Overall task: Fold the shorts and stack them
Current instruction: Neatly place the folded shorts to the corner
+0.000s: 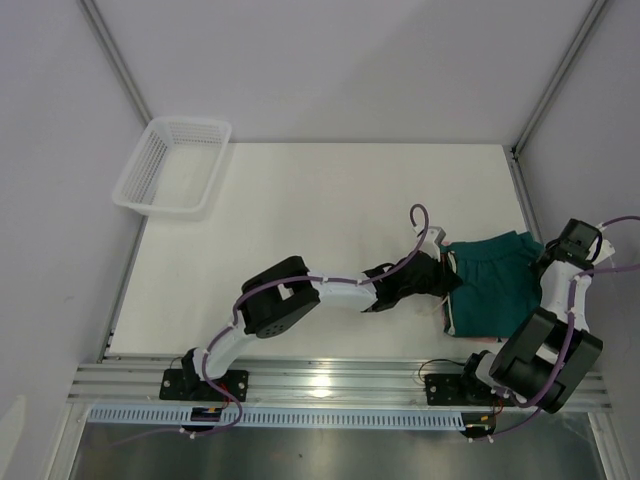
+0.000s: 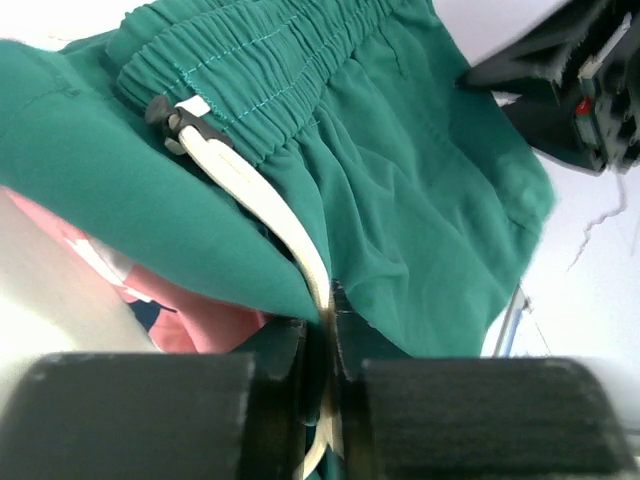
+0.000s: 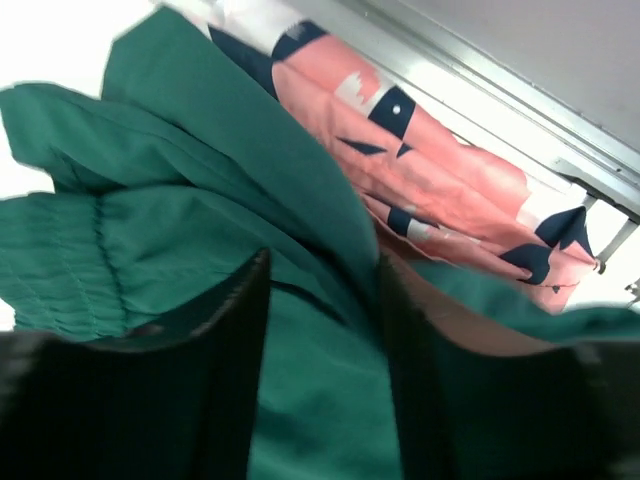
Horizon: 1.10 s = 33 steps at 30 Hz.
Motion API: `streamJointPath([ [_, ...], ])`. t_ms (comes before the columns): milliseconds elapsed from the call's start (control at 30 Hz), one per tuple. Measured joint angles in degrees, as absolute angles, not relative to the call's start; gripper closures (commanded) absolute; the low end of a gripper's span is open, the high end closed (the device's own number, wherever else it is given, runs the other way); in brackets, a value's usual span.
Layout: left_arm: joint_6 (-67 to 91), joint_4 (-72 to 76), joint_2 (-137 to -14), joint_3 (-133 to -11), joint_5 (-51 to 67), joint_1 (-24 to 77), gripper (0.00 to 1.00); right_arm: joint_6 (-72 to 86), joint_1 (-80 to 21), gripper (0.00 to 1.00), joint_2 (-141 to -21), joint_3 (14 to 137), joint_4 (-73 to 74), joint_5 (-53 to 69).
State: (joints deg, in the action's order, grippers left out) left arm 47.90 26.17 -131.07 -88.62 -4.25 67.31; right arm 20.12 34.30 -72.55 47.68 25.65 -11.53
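Note:
The dark teal shorts (image 1: 495, 285) lie at the table's right, on top of the salmon-pink shark-print shorts (image 3: 450, 190), whose edge peeks out below (image 1: 482, 340). My left gripper (image 1: 447, 290) is at the teal pair's left edge. In the left wrist view its jaws (image 2: 325, 300) are shut on the pale drawstring (image 2: 250, 185) and a fold of teal cloth (image 2: 420, 180), with pink fabric (image 2: 200, 325) beneath. My right gripper (image 1: 545, 263) is at the right edge. Its fingers (image 3: 320, 265) stand apart, with teal fabric (image 3: 150, 220) lying loose between them.
A white mesh basket (image 1: 172, 165) stands at the far left corner. The metal frame rail (image 1: 320, 385) runs along the near edge, and the enclosure post (image 1: 520, 180) rises just behind the shorts. The right arm's black body (image 2: 570, 90) shows in the left wrist view.

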Motion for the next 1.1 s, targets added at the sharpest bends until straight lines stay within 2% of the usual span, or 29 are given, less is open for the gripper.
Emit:
streamJointPath([
  [100,47.66,26.17,-131.07,-88.62,-4.34,67.81,0.43,20.38,35.20,0.45,-72.53,47.68,24.60,-11.31],
  [167,47.77,25.71,-131.07,-88.62,-4.45,68.05,0.35,20.45,35.79,0.42,-72.51,47.72,24.53,-11.03],
  [200,47.81,25.39,-131.07,-88.62,-4.58,68.12,0.22,20.47,35.94,0.39,-72.49,47.81,24.69,-10.96],
  [233,47.46,24.95,-131.04,-88.62,-4.80,68.14,0.16,20.51,36.01,0.35,-72.34,48.07,25.15,-10.96],
  [267,47.48,24.45,-130.98,-88.62,-5.02,68.18,0.11,20.53,36.01,0.25,-72.05,48.49,25.76,-11.07],
  [367,47.16,21.91,-130.32,-88.62,-6.07,67.96,0.04,20.16,35.46,0.17,-69.60,50.43,27.59,-11.35],
  [600,47.11,17.50,-122.91,-84.64,-5.89,64.95,0.01,20.10,34.81,0.14,-61.80,55.90,29.36,-7.33],
  [800,46.85,16.73,-113.12,-76.34,-6.31,59.00,0.01,20.86,32.80,0.00,-57.36,55.31,28.95,4.14],
  [1100,44.71,11.57,-94.41,-61.63,-12.23,53.56,0.01,19.11,14.39,0.00,-49.93,53.34,23.81,12.49],
])
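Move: The left fingers still pinch the left waist edge of the green shorts, whose middle lies about 11 cm to the right, 1 cm back and 3 cm lower. The right fingers, already part open, are at the far right edge, with that middle some 12 cm left and 5 cm back. The folded pink shorts lie beneath, their middle roughly 10 cm right of the left hand, 3 cm back and 6 cm lower. Both hands let go of the green shorts: the left opens from its pinch, dips about 1 cm, then withdraws some 20 cm left, rising and easing forward with a 20-degree counter-clockwise turn. The right spreads its already parting fingers, lifts clear, then swings left over the far part of the pile, ending about 17 cm higher and 17 cm left, turned counter-clockwise and tipped up. ##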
